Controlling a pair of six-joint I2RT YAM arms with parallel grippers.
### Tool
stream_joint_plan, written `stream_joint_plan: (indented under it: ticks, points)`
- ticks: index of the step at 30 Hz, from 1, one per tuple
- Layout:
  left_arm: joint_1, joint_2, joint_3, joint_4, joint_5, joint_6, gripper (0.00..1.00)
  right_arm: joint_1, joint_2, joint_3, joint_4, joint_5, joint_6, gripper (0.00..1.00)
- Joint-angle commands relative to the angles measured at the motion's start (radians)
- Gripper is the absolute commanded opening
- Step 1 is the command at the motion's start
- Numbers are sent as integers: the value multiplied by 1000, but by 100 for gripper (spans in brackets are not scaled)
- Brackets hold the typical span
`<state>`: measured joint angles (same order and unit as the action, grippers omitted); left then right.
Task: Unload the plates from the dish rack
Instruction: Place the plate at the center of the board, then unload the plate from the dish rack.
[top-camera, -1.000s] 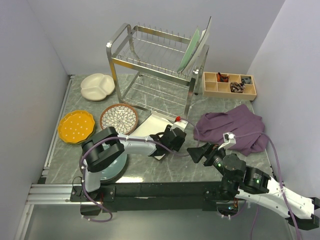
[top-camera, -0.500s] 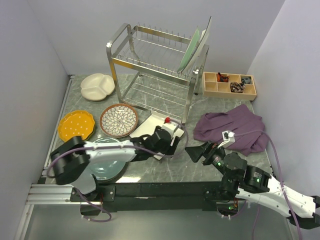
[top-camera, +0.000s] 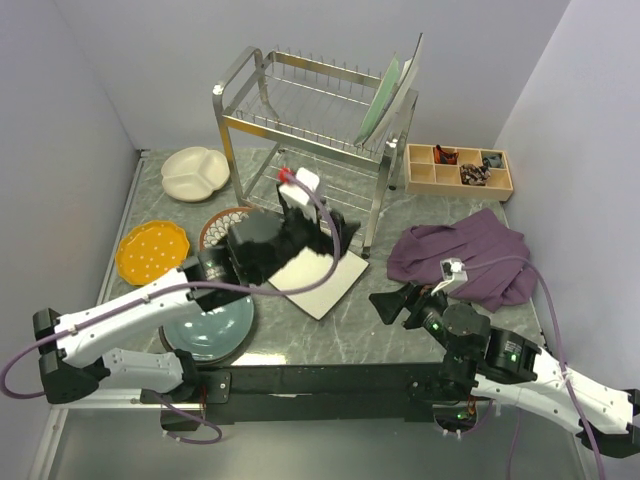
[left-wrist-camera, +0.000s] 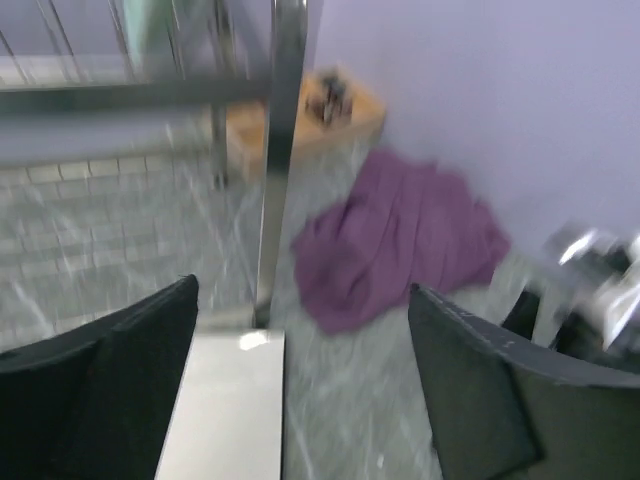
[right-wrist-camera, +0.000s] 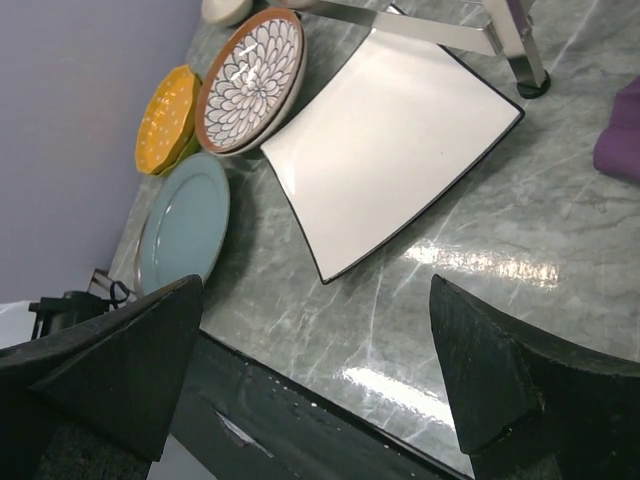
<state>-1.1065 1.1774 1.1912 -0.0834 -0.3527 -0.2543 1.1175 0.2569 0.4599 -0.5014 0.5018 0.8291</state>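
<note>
The dish rack (top-camera: 300, 115) stands at the back, with a pale green plate (top-camera: 378, 100) and a white one (top-camera: 408, 75) upright at its right end. A white square plate (top-camera: 322, 277) lies flat on the table. My left gripper (top-camera: 332, 238) hovers open over its far edge, empty; in the left wrist view the plate (left-wrist-camera: 225, 400) lies below the left finger and the gripper (left-wrist-camera: 300, 400) faces a rack leg (left-wrist-camera: 280, 150). A cream divided plate (top-camera: 195, 172), an orange plate (top-camera: 152, 252), a brown petal plate (right-wrist-camera: 250, 80) and a grey-blue plate (top-camera: 212, 328) lie at the left. My right gripper (top-camera: 392, 303) stands open, empty, near the front edge.
A purple cloth (top-camera: 462, 255) lies crumpled at the right, with a wooden compartment tray (top-camera: 458, 170) behind it. The left arm (top-camera: 140, 305) reaches across the grey-blue plate. Walls close in on the left, back and right.
My left gripper has opened, let go of the white square plate and risen back toward the rack. The plate now lies flat. The right arm has barely moved.
</note>
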Motion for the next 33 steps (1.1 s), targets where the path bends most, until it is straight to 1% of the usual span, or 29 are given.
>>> stream_joint_plan:
  ticks: [1,3,4,6,7,9,10,11,12,16,19,23,26,27,29,33]
  points:
    - [26,60,250,0,-67,187,71,1,22,5,87,-22,-33,100]
    - [72,85,312,26,-78,216,57,1,25,-16,113,-29,-25,100]
    - [94,114,364,43,-62,220,47,1,30,-29,129,-52,-13,100]
    - [155,158,436,50,-14,227,42,1,33,-65,185,-84,-12,100]
    - [186,222,531,36,33,230,41,-1,42,-75,198,-106,-5,99]
    - [209,295,632,-16,70,243,43,1,65,-86,218,-121,-1,99]
    - [221,359,706,-21,90,242,44,1,74,-87,218,-127,-2,99]
    - [224,387,732,-16,98,294,45,1,84,-87,222,-131,-7,99]
    - [229,412,754,-6,106,308,47,-1,102,-86,222,-132,-5,99]
    - [270,528,875,2,243,299,50,1,114,-83,219,-140,4,99]
    - [281,576,913,31,284,286,50,2,88,-86,218,-141,2,98]
    - [292,620,941,45,272,280,50,2,56,-81,186,-123,5,98]
    - [309,630,929,68,264,274,49,2,35,-82,173,-123,10,98]
    - [313,630,921,74,286,271,47,2,28,-83,170,-123,10,98]
    - [329,630,895,76,307,262,46,2,22,-83,167,-121,11,98]
    - [350,660,900,68,343,262,44,2,27,-78,164,-120,8,98]
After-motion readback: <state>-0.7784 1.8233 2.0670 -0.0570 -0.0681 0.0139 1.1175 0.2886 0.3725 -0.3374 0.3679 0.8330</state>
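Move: The green plate stands in the rack about 23 cm ahead of the empty left gripper, 9 cm to its right and 12 cm higher. The large white plate leans in the rack some 3 cm to the right of the green plate and 1 cm farther out. The square plate already laid down is about 7 cm ahead, 2 cm left and 34 cm below the left gripper. From the right gripper, the green plate lies roughly 31 cm ahead, 7 cm left and 28 cm up. Bring the left gripper up some 18 cm, swinging forward to the green plate, then dip about 5 cm while easing right and reaching on, some 18 cm forward in all. Tip the fingers up about 20 degrees and narrow them to roughly half open, lined up either side of the green plate's near edge without shutting. Let the open right gripper drift about 3 cm left. ##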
